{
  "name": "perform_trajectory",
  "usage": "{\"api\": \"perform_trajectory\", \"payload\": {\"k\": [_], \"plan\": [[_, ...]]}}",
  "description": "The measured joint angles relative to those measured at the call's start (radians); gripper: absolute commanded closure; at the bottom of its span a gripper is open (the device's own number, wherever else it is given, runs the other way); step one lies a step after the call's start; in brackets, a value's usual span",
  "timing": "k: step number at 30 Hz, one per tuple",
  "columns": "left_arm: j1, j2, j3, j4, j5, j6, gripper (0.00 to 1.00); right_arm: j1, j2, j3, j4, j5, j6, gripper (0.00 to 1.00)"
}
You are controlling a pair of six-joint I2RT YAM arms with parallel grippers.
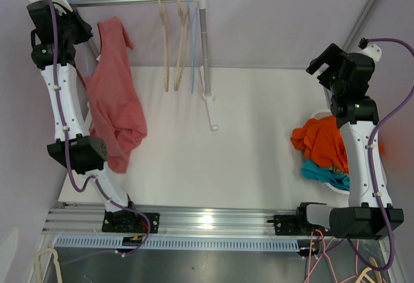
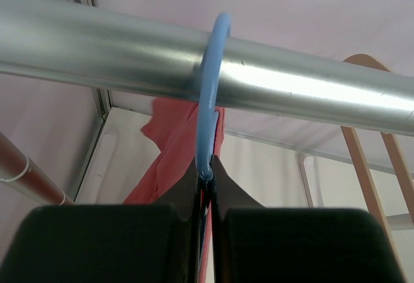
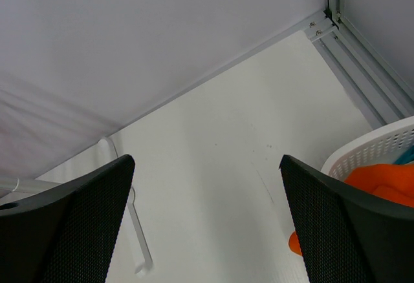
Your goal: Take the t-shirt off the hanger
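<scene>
A salmon-red t-shirt point(image 1: 115, 95) hangs from the left end of the metal rod point(image 1: 123, 0). In the left wrist view a light blue hanger hook point(image 2: 210, 83) loops over the rod point(image 2: 310, 86), with the t-shirt point(image 2: 171, 154) below it. My left gripper point(image 2: 206, 168) is shut on the hanger's neck just under the hook. In the top view it point(image 1: 76, 28) sits beside the shirt's top, and the hanger is mostly hidden by cloth. My right gripper point(image 1: 321, 64) is open and empty, far to the right above the table point(image 3: 206, 160).
Two wooden hangers point(image 1: 173, 37) and a blue one point(image 1: 192, 44) hang on the rod's right part, by the white rack post point(image 1: 205, 50). A wooden hanger also shows in the left wrist view point(image 2: 365, 160). A white basket point(image 3: 372, 150) of orange and teal clothes point(image 1: 323, 142) stands at the right.
</scene>
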Motion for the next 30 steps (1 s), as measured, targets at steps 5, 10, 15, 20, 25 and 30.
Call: {"api": "perform_trajectory", "payload": {"k": [5,10,15,20,25,30], "plan": [[-0.021,-0.004,0.002,-0.003,0.005,-0.002,0.99,0.000,0.000,0.000,0.003,-0.011,0.000,0.01],[-0.092,-0.053,-0.011,-0.006,-0.001,-0.008,0.99,0.000,-0.007,0.000,0.003,-0.034,-0.007,0.01],[-0.145,-0.232,-0.102,0.031,-0.025,-0.008,0.99,0.000,-0.040,-0.010,0.002,-0.056,-0.019,0.01],[-0.180,-0.414,-0.159,0.023,-0.125,-0.009,0.99,0.032,-0.064,-0.010,0.003,-0.168,-0.041,0.01],[-0.344,-0.560,-0.326,-0.007,-0.347,-0.037,0.99,0.251,-0.108,-0.053,0.050,-0.323,-0.095,0.01],[-0.440,-0.639,-0.440,-0.103,-0.553,-0.122,0.99,0.593,-0.162,-0.111,0.124,-0.442,-0.157,0.01]]}}
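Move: The red t-shirt hangs on the blue hanger, its middle some 25 cm below the left hand and about 4 cm back; the hook arches over the rail about 4 cm above those fingers and 2 cm ahead. Open space to carry it into lies roughly 18 cm back and 14 cm right of the left hand; the beige hangers hang about 26 cm right, 10 cm lower. From the right hand the t-shirt is some 60 cm left, 8 cm ahead and 18 cm lower. The blue hanger's hook, still pinched in the left hand's shut fingers, is slid right along the rail, then lifted off it and drawn back in an arc that rises about 12 cm and sinks again, ending some 18 cm back and 11 cm right. The right hand, fingers still wide open, then swings left and back towards the t-shirt, fast at the end, turning about 60 degrees counter-clockwise. ##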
